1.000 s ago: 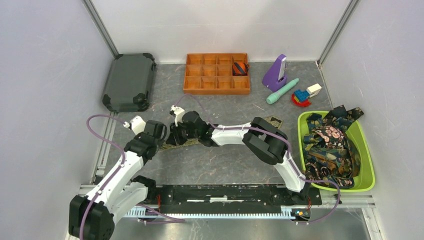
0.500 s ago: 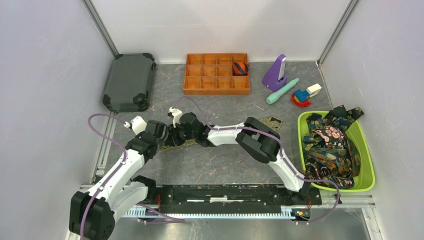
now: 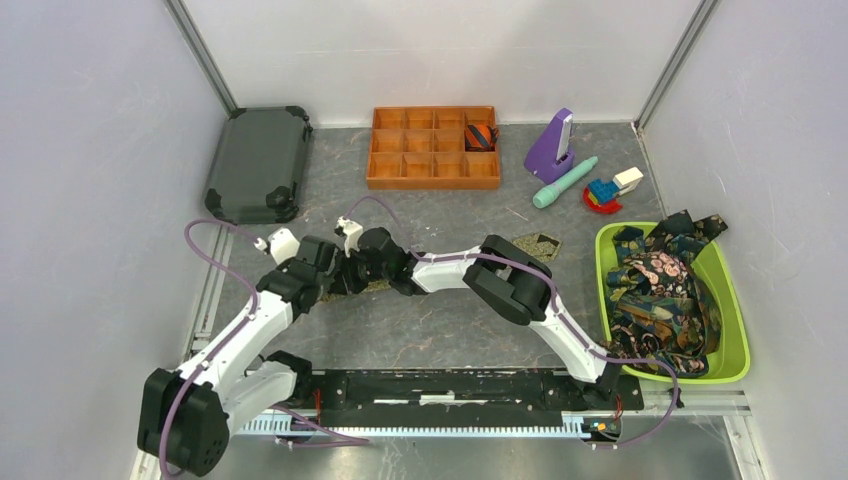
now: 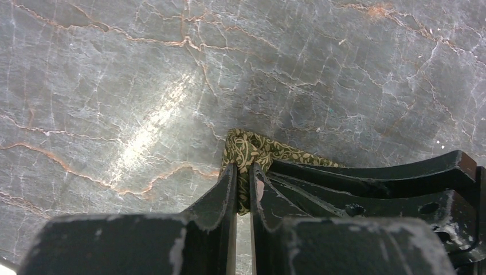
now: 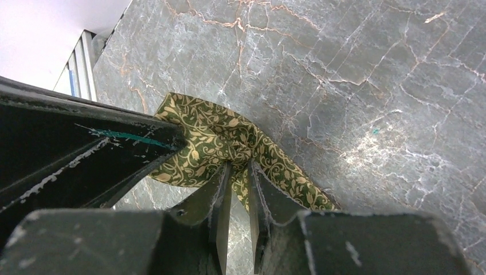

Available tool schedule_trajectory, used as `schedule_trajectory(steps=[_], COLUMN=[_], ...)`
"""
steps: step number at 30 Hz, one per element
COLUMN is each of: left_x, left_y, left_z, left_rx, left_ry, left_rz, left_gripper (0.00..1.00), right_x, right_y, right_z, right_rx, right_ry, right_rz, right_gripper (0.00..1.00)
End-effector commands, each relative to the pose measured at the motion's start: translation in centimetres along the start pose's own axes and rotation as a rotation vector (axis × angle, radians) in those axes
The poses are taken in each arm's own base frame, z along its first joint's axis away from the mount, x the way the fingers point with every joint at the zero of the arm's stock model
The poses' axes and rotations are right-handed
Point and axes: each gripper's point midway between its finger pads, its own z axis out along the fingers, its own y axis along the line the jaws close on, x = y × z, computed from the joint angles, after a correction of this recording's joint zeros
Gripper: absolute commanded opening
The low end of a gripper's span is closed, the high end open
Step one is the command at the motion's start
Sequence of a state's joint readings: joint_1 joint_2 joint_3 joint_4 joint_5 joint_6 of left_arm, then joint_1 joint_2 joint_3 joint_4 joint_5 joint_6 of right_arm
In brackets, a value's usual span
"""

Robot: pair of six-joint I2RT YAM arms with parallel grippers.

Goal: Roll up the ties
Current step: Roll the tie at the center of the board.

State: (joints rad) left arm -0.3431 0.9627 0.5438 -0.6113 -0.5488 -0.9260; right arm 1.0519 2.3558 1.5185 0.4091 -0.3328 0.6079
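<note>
An olive-green tie [image 5: 212, 137] with a gold leaf pattern lies bunched on the grey marbled table. My left gripper [image 4: 243, 167] is shut on one fold of this tie [image 4: 255, 150]. My right gripper [image 5: 239, 167] is shut on the same tie from the other side. In the top view both grippers, the left [image 3: 338, 275] and the right [image 3: 357, 268], meet at the table's left middle, hiding most of the fabric. The tie's wide end [image 3: 537, 243] shows past the right arm. Several dark printed ties [image 3: 660, 300] are heaped in the green bin [image 3: 738, 330]. A rolled orange-navy striped tie [image 3: 481, 135] sits in the tray's top right compartment.
An orange compartment tray [image 3: 434, 148] stands at the back. A dark case [image 3: 259, 163] lies at the back left. A purple wedge-shaped object [image 3: 551, 147], a teal stick [image 3: 564, 182] and small toy blocks [image 3: 610, 189] are at the back right.
The right gripper has come down slightly with the olive tie; the right arm's elbow has moved left, and the tie's wide end has slid a little left.
</note>
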Motion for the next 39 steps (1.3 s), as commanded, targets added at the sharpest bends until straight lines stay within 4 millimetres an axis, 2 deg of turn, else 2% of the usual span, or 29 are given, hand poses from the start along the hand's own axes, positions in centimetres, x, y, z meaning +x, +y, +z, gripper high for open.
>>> schedule_trajectory(steps=[1,9,21,27,31,35,39], left_x=[-1.5,-0.3,1.6,2.2,2.2,2.3,2.4], left_y=[-2.1,-4.0,-4.1,-4.4,-4.9,-5.3,-6.0], left_z=[-0.6,-1.1,0.1,0.5,0.4,0.3,-0.1], left_rx=[0.039,0.072,0.029,0.018,0.02,0.027,0.044], left_ry=[-0.036,-0.012,-0.016,-0.018,-0.02,-0.024,-0.037], left_rz=[-0.033,0.007,0.054,0.08,0.098,0.118,0.132], left_gripper=[0.02,0.02,0.02,0.02,0.02,0.03,0.14], right_x=[-2.5,-2.7,-3.0,-3.9,-4.7,-5.2,-5.3], right_y=[1.9,1.3,-1.3,-1.4,-1.4,-2.5,-4.0], right_z=[0.6,0.1,-2.2,-3.5,-4.8,-6.9,-9.3], right_rx=[-0.07,-0.065,-0.027,-0.019,-0.009,0.031,0.078], right_ry=[-0.069,-0.072,-0.08,-0.09,-0.102,-0.111,-0.123], right_rz=[-0.016,-0.018,0.006,0.007,0.009,0.016,0.026], right_gripper=[0.23,0.23,0.23,0.23,0.24,0.25,0.25])
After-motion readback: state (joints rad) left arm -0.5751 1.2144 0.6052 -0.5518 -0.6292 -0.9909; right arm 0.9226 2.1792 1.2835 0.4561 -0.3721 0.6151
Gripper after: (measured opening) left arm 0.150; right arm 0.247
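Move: The left fingers hold the tie's folded end; the next stretch of tie strip lies about 6 cm to their right, 1 cm ahead and 3 cm below, and the tie's far end some 44 cm right and 8 cm ahead. From the right fingertips, close beside that fold, the next stretch lies about 4 cm right and 1 cm ahead, 1 cm below; the folded end is roughly 2 cm left, level front to back. Keep the left pinch on the folded end and bring it about 5 cm right along the tie, sinking some 2 cm in the later part, with a slight clockwise turn. Let the right fingertips wait at the fold, then sweep them low to the right and somewhat forward, speeding up and rising at the last off the tie, about 7 cm along in all, fingers still nearly shut. ##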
